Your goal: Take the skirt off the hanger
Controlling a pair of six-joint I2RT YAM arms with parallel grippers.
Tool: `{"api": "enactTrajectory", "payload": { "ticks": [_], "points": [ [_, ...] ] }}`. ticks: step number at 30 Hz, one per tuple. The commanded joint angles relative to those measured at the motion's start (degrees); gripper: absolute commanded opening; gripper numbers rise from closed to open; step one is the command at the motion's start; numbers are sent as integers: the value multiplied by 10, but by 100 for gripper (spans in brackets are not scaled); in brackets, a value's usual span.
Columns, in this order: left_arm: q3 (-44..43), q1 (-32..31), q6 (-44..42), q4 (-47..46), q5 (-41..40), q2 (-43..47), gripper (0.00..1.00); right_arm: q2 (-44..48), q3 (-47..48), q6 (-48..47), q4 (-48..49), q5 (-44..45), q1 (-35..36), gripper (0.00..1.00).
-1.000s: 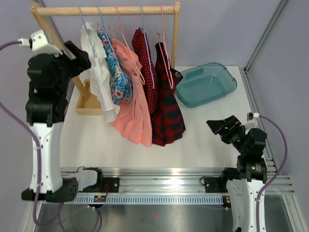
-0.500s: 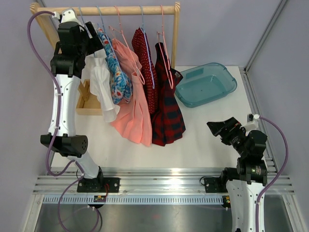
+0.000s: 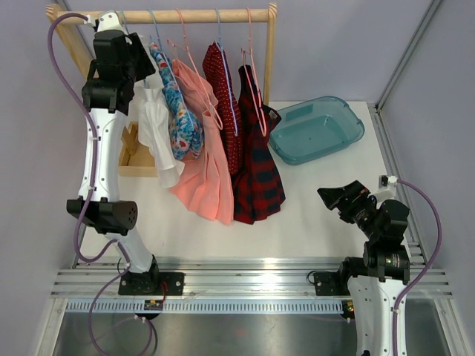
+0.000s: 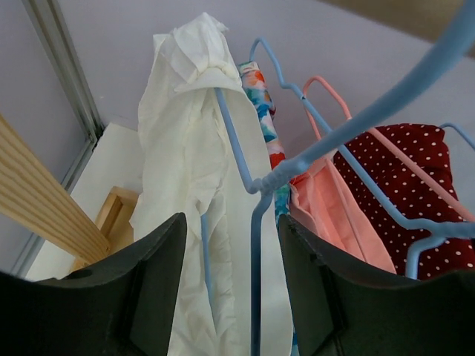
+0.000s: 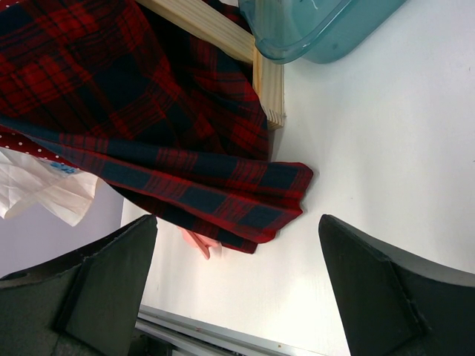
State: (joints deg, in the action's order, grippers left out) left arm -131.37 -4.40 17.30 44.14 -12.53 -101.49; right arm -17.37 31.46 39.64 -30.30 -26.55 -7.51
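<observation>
A white skirt (image 3: 156,126) (image 4: 185,148) hangs on a light-blue hanger (image 3: 128,33) (image 4: 256,222) at the left end of the wooden rail (image 3: 163,15). My left gripper (image 3: 141,63) (image 4: 231,226) is raised to the rail. Its jaws stand apart on either side of the hanger's blue wire and the white cloth, and neither finger presses on them. My right gripper (image 3: 332,199) (image 5: 237,230) hovers open and empty over the table at the right, facing the hem of a plaid skirt (image 3: 256,170) (image 5: 148,111).
More clothes hang along the rail: a floral piece (image 3: 182,111), a pink pleated skirt (image 3: 204,170) and a red polka-dot piece (image 3: 223,96). A teal bin (image 3: 315,130) (image 5: 312,30) sits at the back right. The rack's wooden foot (image 3: 133,159) stands under the white skirt.
My left arm has swung across and down from the left side to the rail, and its jaws have narrowed around the blue hanger. The right arm has not moved.
</observation>
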Motion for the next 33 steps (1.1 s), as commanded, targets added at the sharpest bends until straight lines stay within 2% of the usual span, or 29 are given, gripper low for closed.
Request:
{"api": "enactTrajectory", "payload": {
  "ticks": [1,4,5,7,14,18,22,24,27,30,33],
  "points": [
    [-15,-2,-14,-8,-4,-12,56,6,1,-9,5,2,-1,98],
    [-22,-2,-15,-5,-7,-16,30,4,1,-9,2,3,-1,98],
    [-25,-2,-13,-3,-20,-14,12,4,1,-9,2,3,-1,98],
    [-24,-3,-4,1,-39,-7,0,5,1,-9,1,3,-1,98],
    [6,-11,-19,-22,-42,42,0,2,-10,4,22,-17,-1,98],
    [-7,-47,-50,-34,-62,79,0,-8,17,-26,43,-39,-1,98],
    [-58,-79,-53,-13,-104,98,0,-93,125,-74,31,-39,0,98],
    [-46,-108,-66,-26,-141,127,0,-155,155,-41,60,-87,0,98],
    [-11,-140,-75,-39,-174,164,0,-186,206,8,132,-126,0,98],
    [2,-155,-67,-14,-197,173,0,-239,280,26,168,-151,0,99],
    [30,-168,-49,12,-225,183,0,-296,396,41,169,-198,6,99]
  ]
}}
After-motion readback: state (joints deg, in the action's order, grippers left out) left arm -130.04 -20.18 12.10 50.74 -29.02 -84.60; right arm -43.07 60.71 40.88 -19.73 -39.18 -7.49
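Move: Almost at the left fingers is the neck of the leftmost blue hanger, which carries the white skirt: about 1 cm ahead, level sideways and 2 cm lower. The rod runs some 8 cm above this hand and 2 cm back; the next blue hanger stands about 6 cm to its right and 1 cm ahead, the rack's left post 12 cm left and 2 cm back. From the right hand, that hanger neck lies roughly 28 cm ahead, 47 cm left and 20 cm up. Settling the left hand about 2 cm down and a touch forward, then shutting its open fingers on the hanger just below the twisted neck and, after a short hold, drawing it back about 13 cm while lifting it some 8 cm, with a smaller drift to the right. The right hand then rises 17 cm, a little forward, fingers wide open and tipping up. ##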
